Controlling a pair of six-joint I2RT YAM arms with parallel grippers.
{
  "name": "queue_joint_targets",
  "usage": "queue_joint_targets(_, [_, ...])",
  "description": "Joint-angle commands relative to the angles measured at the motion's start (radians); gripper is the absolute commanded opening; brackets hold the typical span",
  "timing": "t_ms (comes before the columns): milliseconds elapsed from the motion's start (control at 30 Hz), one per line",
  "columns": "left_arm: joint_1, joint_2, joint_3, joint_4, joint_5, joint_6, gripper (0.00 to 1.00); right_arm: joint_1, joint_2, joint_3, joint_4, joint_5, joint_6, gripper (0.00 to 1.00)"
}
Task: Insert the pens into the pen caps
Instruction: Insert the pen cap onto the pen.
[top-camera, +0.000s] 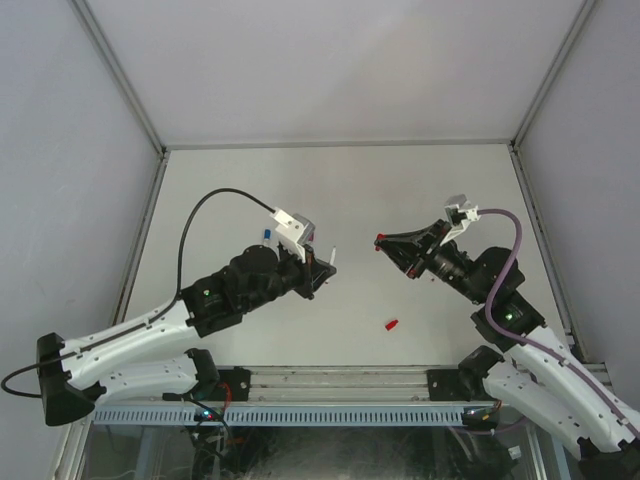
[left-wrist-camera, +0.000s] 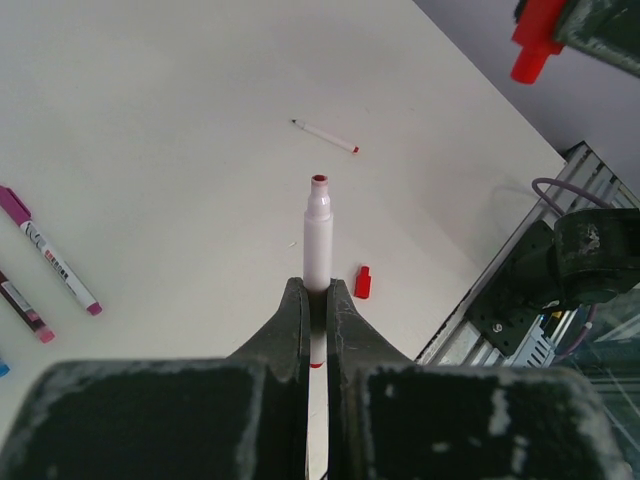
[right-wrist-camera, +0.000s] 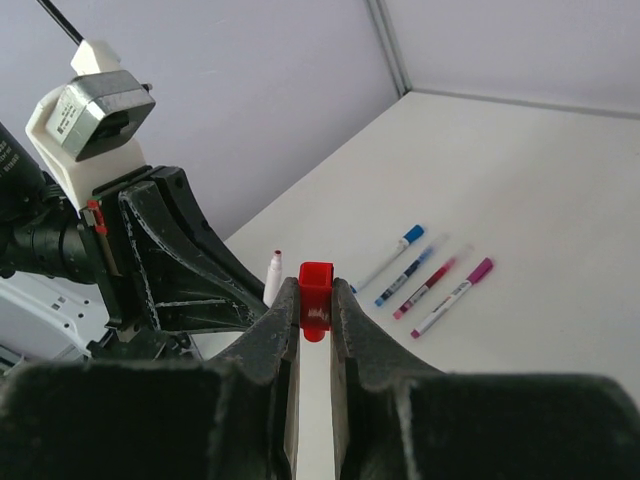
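My left gripper (left-wrist-camera: 318, 292) (top-camera: 326, 266) is shut on an uncapped pen (left-wrist-camera: 318, 232), a white barrel whose red tip points away from the fingers. My right gripper (right-wrist-camera: 316, 292) (top-camera: 384, 241) is shut on a red pen cap (right-wrist-camera: 316, 290), narrow end pointing down. The same cap (left-wrist-camera: 534, 44) shows at the top right of the left wrist view. Both are held above the table, with a gap between. The pen's tip (right-wrist-camera: 272, 274) appears just left of the cap. A second red cap (top-camera: 392, 324) (left-wrist-camera: 363, 282) lies on the table.
Several capped pens, blue (right-wrist-camera: 388, 260) to magenta (right-wrist-camera: 452, 296), lie side by side behind the left arm, and the magenta one (left-wrist-camera: 55, 262) also shows in the left wrist view. A thin white stick with a red end (left-wrist-camera: 325, 136) lies farther out. A metal rail (top-camera: 330, 382) runs along the near edge.
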Motion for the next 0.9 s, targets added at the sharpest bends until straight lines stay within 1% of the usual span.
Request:
queue_joint_targets(0, [-0.006,-0.032,0.014,0.064,-0.003,0.014,0.0,0.029,0.038,0.01,0.144,-0.045,0.026,0.0])
queue_joint_targets(333, [-0.01,-0.057,-0.013,0.103,0.035,0.026,0.0,0.092,0.11,0.01,0.306,-0.012,0.051,0.0])
queue_joint_targets(533, [-0.01,-0.066,-0.019,0.117,0.056,0.035,0.0,0.101,0.154,0.01,0.412,-0.056,0.112,0.0])
queue_joint_targets(867, [-0.014,-0.062,-0.015,0.129,0.09,0.046,0.0,0.139,0.211,0.01,0.459,-0.023,0.189,0.0])
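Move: The tip of the white pen upright in my left hand lies about 9 cm left of my right hand, 1 cm ahead and 3 cm below. From the right hand, the loose red cap is roughly 8 cm back, 5 cm right and 28 cm down on the table, and the magenta pen some 14 cm ahead, 15 cm left, equally low. The red cap in my right fingers is about 10 cm right of my left hand, 1 cm ahead, 7 cm up. I bring the held red cap left towards the white pen's tip, about 5 cm, level at first and then also climbing some 3 cm, while that wrist swings counter-clockwise and rolls its left side up, each about 10 degrees. My left hand lifts the pen about 3 cm, easing back 1 cm late on. Both grips stay shut; cap and pen don't touch yet. ##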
